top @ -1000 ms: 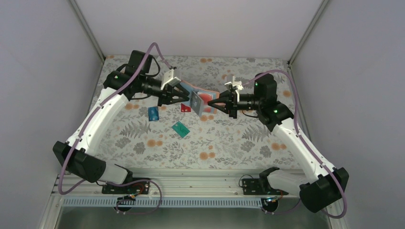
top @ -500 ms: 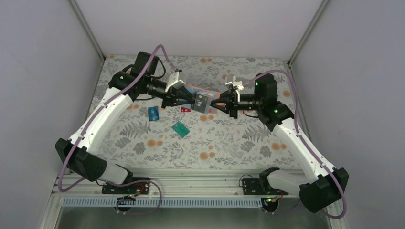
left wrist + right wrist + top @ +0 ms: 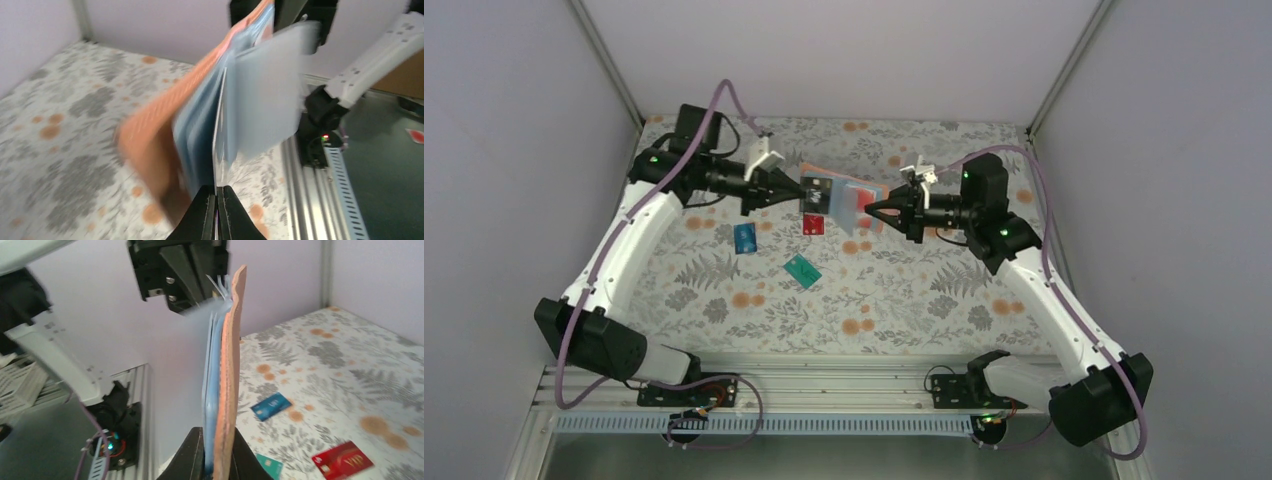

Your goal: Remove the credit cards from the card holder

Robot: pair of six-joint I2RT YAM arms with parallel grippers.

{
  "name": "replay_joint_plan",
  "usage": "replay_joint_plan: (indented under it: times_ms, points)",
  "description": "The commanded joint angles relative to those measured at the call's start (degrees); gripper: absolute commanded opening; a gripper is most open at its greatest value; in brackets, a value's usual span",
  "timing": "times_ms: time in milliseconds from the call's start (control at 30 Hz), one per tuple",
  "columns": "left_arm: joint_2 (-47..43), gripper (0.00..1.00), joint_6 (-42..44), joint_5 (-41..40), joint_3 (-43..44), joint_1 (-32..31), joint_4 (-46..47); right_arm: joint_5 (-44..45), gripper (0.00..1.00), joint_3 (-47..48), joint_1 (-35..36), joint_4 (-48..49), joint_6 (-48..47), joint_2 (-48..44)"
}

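The card holder (image 3: 856, 203), orange outside with blue sleeves, hangs in the air over the middle of the table. My right gripper (image 3: 871, 210) is shut on its right edge (image 3: 227, 390), jaws pinched at the bottom of the right wrist view (image 3: 218, 442). My left gripper (image 3: 794, 190) is shut on a thin greyish credit card (image 3: 816, 192), seen edge-on in the left wrist view (image 3: 218, 150) beside the sleeves (image 3: 200, 140). The card's far end still touches the holder. On the table lie a blue card (image 3: 744, 238), a teal card (image 3: 802, 270) and a red card (image 3: 813, 225).
The floral table cover (image 3: 894, 300) runs to the grey walls at the back and sides. An aluminium rail (image 3: 824, 385) with both arm bases lines the near edge. The loose cards lie just under and left of the held holder.
My left gripper has shut on the card and drawn back to the left, pulling it out of the holder. The right gripper has kept its hold, and the holder has tilted slightly.
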Motion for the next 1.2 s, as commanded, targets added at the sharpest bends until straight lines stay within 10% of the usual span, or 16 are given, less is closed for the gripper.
replay_joint_plan:
  times_ms: [0,467,1167]
  points:
    - [-2.98,0.02,1.14,-0.68,-2.44,5.80,0.48,5.98,0.04,-1.11,-3.69,2.28,4.67,-2.06]
    - [5.66,0.02,-16.31,-11.37,-25.63,13.12,4.72,14.38,0.04,-1.36,-9.28,2.89,12.68,1.30]
    - [37.82,0.02,-23.30,-12.71,-3.55,17.77,13.11,11.67,0.04,0.41,-9.28,-0.14,9.65,5.43]
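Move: The left hand grips the black card beside the card holder; the bare patch where the card is headed lies about 16 cm ahead, 9 cm left and 33 cm below. The red card is 16 cm ahead, level sideways; the blue card is 11 cm ahead and 18 cm left; the green card is 2 cm ahead and 4 cm left. From the right hand, which pinches the holder, that patch lies some 19 cm ahead, 21 cm left and 33 cm below. Its fingers staying shut on the black card, the left hand draws it leftward away from the holder, drops steeply, then swings forward and sinks again towards the bare patch between the blue and red cards, some 28 cm down, 16 cm forward and 12 cm left in all, tipping to point more steeply down and turning counter-clockwise. Meanwhile the right hand keeps its pinch on the holder and carries it about 9 cm forward, with less travel right and down, turning clockwise some 25 degrees. ##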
